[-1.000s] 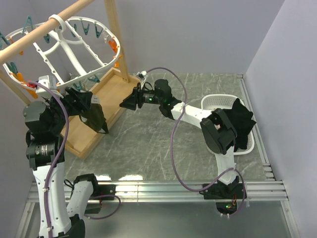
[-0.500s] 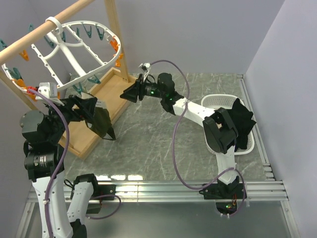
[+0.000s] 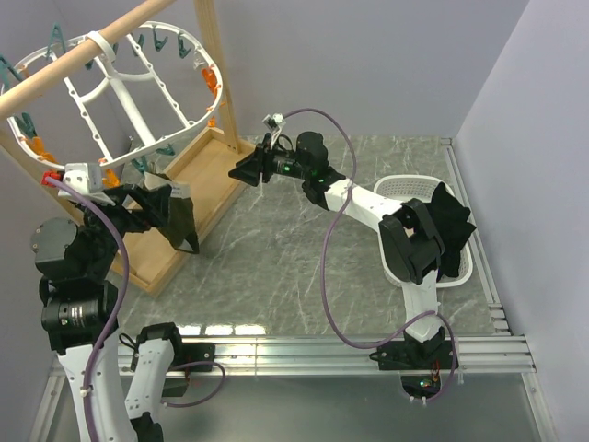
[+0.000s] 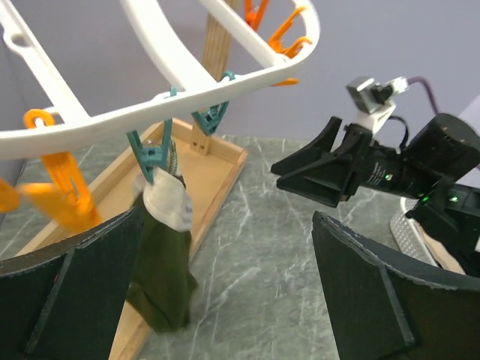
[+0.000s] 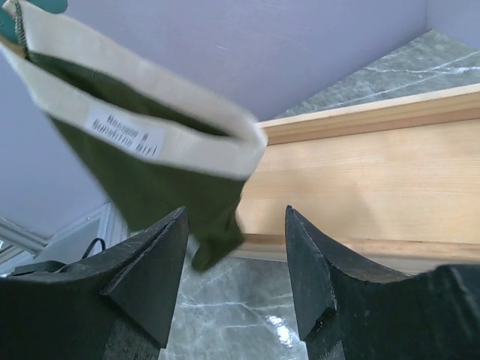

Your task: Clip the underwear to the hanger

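The white oval hanger (image 3: 133, 110) hangs by its hook from the wooden pole; its rim crosses the left wrist view (image 4: 187, 96). The olive underwear (image 4: 161, 262), with its pale waistband, hangs from a teal clothespin (image 4: 152, 154) on that rim, above the stand's tray. It also shows in the right wrist view (image 5: 142, 165). My left gripper (image 4: 225, 225) is open and holds nothing, its left finger just beside the underwear; in the top view (image 3: 170, 215) it hides only part of the garment. My right gripper (image 3: 241, 170) is open and empty, facing the underwear from the right (image 5: 235, 217).
The wooden stand has a pole (image 3: 55, 69) and a tray (image 3: 202, 180) under the hanger. Orange clothespins (image 4: 56, 191) dangle at the left. A white basket (image 3: 400, 189) at the right holds a black garment (image 3: 451, 230).
The hanger has swung on the pole. My left gripper has drawn back a little to the left. My right gripper has shifted slightly toward the back, near the stand.
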Robot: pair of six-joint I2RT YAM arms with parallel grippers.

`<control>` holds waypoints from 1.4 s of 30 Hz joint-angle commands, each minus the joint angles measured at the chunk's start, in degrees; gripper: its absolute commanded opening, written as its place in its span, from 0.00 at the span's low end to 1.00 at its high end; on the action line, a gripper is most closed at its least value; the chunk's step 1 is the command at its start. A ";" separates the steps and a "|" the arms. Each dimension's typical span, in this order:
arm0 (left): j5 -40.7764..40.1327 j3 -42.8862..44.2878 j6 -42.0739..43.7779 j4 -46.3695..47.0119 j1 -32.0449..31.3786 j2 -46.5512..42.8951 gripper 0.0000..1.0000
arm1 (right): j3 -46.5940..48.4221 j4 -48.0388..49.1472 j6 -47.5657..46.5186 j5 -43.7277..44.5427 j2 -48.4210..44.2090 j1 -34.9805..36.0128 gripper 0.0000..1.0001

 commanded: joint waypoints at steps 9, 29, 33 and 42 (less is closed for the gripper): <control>15.83 -0.97 -1.14 3.11 0.31 1.95 0.93 | 7.36 1.01 -4.06 1.60 -1.20 -1.84 0.61; 16.20 -4.41 -13.89 21.32 -0.31 10.57 0.76 | 16.06 5.59 -8.02 -7.28 0.39 1.49 0.61; 15.41 -4.93 -14.68 22.38 -0.75 10.57 0.71 | 17.64 5.50 -9.43 -7.81 1.18 2.99 0.61; 15.40 -4.93 -15.30 22.55 -1.36 11.01 0.68 | 20.28 6.02 -10.74 -7.46 2.93 4.93 0.59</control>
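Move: The second teal clip on the hanger's near rim, just right of the middle beam, lies about 10 cm ahead of the left hand, 2 cm right and 4 cm above. The underwear hangs some 8 cm ahead of that hand, 3 cm right and 13 cm below. For the right hand, the nearest orange clip is roughly 6 cm left, 2 cm ahead and 13 cm above; the underwear is about 12 cm left, 8 cm back and nearly level. Towards the hanger's nearest orange clip the right hand climbs about 11 cm, drifting forward, then back and left, rolling its front side up some 25 degrees, fingers still part-open. Near the second teal clip the left hand comes in, first right, then forward about 6 cm, turning clockwise and half rolling, its wide-open fingers closing partway without a visible grip. ##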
